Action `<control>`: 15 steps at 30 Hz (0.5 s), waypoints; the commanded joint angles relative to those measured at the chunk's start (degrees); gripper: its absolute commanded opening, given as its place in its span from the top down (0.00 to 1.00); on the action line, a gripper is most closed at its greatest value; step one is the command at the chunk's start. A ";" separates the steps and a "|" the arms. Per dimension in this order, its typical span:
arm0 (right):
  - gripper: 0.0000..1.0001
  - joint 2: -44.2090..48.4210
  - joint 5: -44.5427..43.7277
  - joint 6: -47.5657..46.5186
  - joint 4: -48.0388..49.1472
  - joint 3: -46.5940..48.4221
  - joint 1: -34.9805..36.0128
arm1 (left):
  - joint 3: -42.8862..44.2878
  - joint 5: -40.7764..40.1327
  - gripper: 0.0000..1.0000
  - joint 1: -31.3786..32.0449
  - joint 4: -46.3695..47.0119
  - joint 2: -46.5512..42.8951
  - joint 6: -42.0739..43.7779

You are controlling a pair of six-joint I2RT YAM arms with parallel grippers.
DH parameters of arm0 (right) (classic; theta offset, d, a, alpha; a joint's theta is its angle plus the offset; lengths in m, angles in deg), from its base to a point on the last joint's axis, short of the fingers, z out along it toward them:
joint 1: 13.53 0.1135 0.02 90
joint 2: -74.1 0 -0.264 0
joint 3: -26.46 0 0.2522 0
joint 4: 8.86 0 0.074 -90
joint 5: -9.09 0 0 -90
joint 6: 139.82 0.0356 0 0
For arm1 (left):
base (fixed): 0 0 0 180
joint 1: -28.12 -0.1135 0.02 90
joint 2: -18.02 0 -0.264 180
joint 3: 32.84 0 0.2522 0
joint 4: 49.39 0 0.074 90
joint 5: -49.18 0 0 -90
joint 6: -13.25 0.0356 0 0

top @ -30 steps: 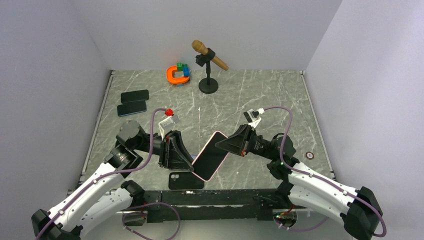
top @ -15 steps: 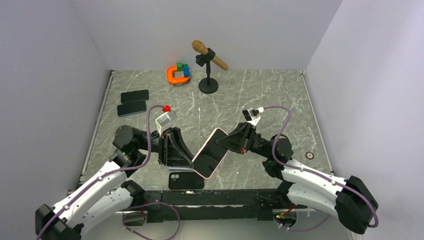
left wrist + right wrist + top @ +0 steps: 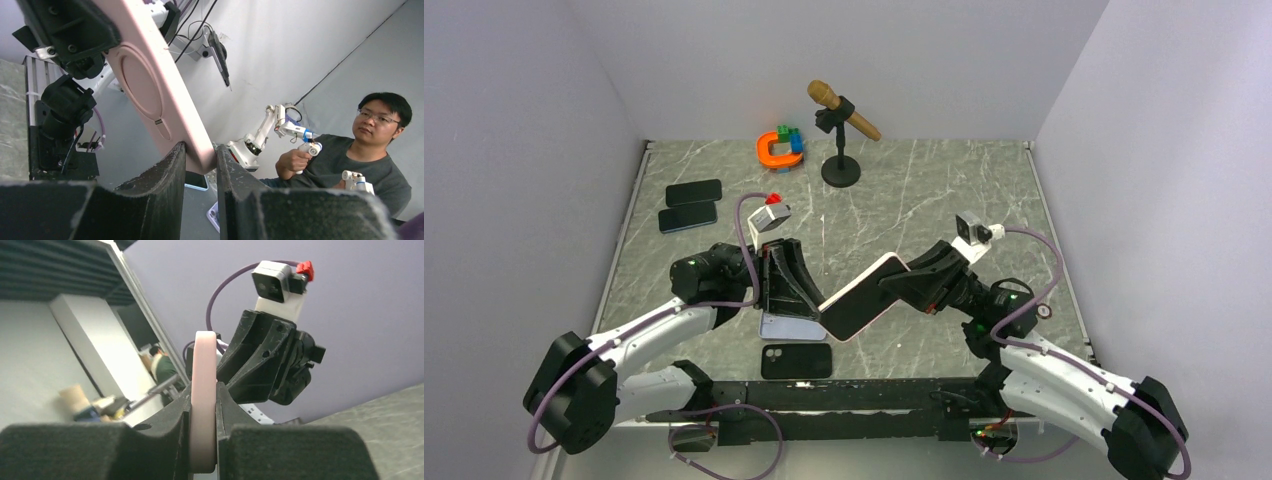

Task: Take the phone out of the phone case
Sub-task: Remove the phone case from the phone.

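Observation:
The pink phone case (image 3: 864, 298) hangs tilted in the air between both arms, with the phone's dark screen (image 3: 854, 312) still seated in it. My left gripper (image 3: 812, 305) is shut on the case's lower left corner. In the left wrist view the case's pink back (image 3: 155, 95) rises from that gripper (image 3: 200, 155). My right gripper (image 3: 906, 284) is shut on the upper right end. The right wrist view shows the case edge-on (image 3: 204, 375), squeezed between the right gripper's (image 3: 203, 412) pads.
A black phone (image 3: 796, 360) case lies near the front edge, a lavender one (image 3: 780, 327) beneath my left gripper. Two dark phones (image 3: 692, 203) sit at the back left. An orange ring with blocks (image 3: 779, 150) and a microphone stand (image 3: 841, 170) are at the back.
Both arms have shifted right and away from the front edge, carrying the cased phone with them; it now lies flatter. The lavender case below has come into sight.

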 commanded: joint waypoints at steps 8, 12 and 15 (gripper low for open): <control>1.00 -8.17 16.76 -16.24 -2.26 13.57 3.59 | 5.35 -8.97 1.00 0.57 10.97 2.19 -6.43; 1.00 -9.40 20.04 -20.64 -6.68 17.24 5.60 | 3.67 -9.85 1.00 0.35 10.96 4.07 -8.49; 1.00 -9.45 19.59 -24.64 -11.60 18.52 8.08 | 1.72 -10.69 1.00 -0.50 10.87 5.46 -9.88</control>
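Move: The pink phone case with its phone is already pinched between both hands; its middle lies about 7 cm to the right of the left hand, 2 cm ahead and 2 cm above. From the right hand it lies some 4 cm to the left, 2 cm back and about level. On the table some 35 cm below the left hand are the lilac phone case, about 6 cm left and 5 cm ahead, and the dark phone case, about 5 cm left and 1 cm back. The pink phone case is lifted and twisted at its right end: the right hand, keeping its grip, rises about 5 cm, draws back 3 cm and left a little, rolling some 25 degrees so that the phone's forward edge swings up and back. The left fingers keep their pinch on the left corner and follow by only about 2 cm, up and slightly back. ##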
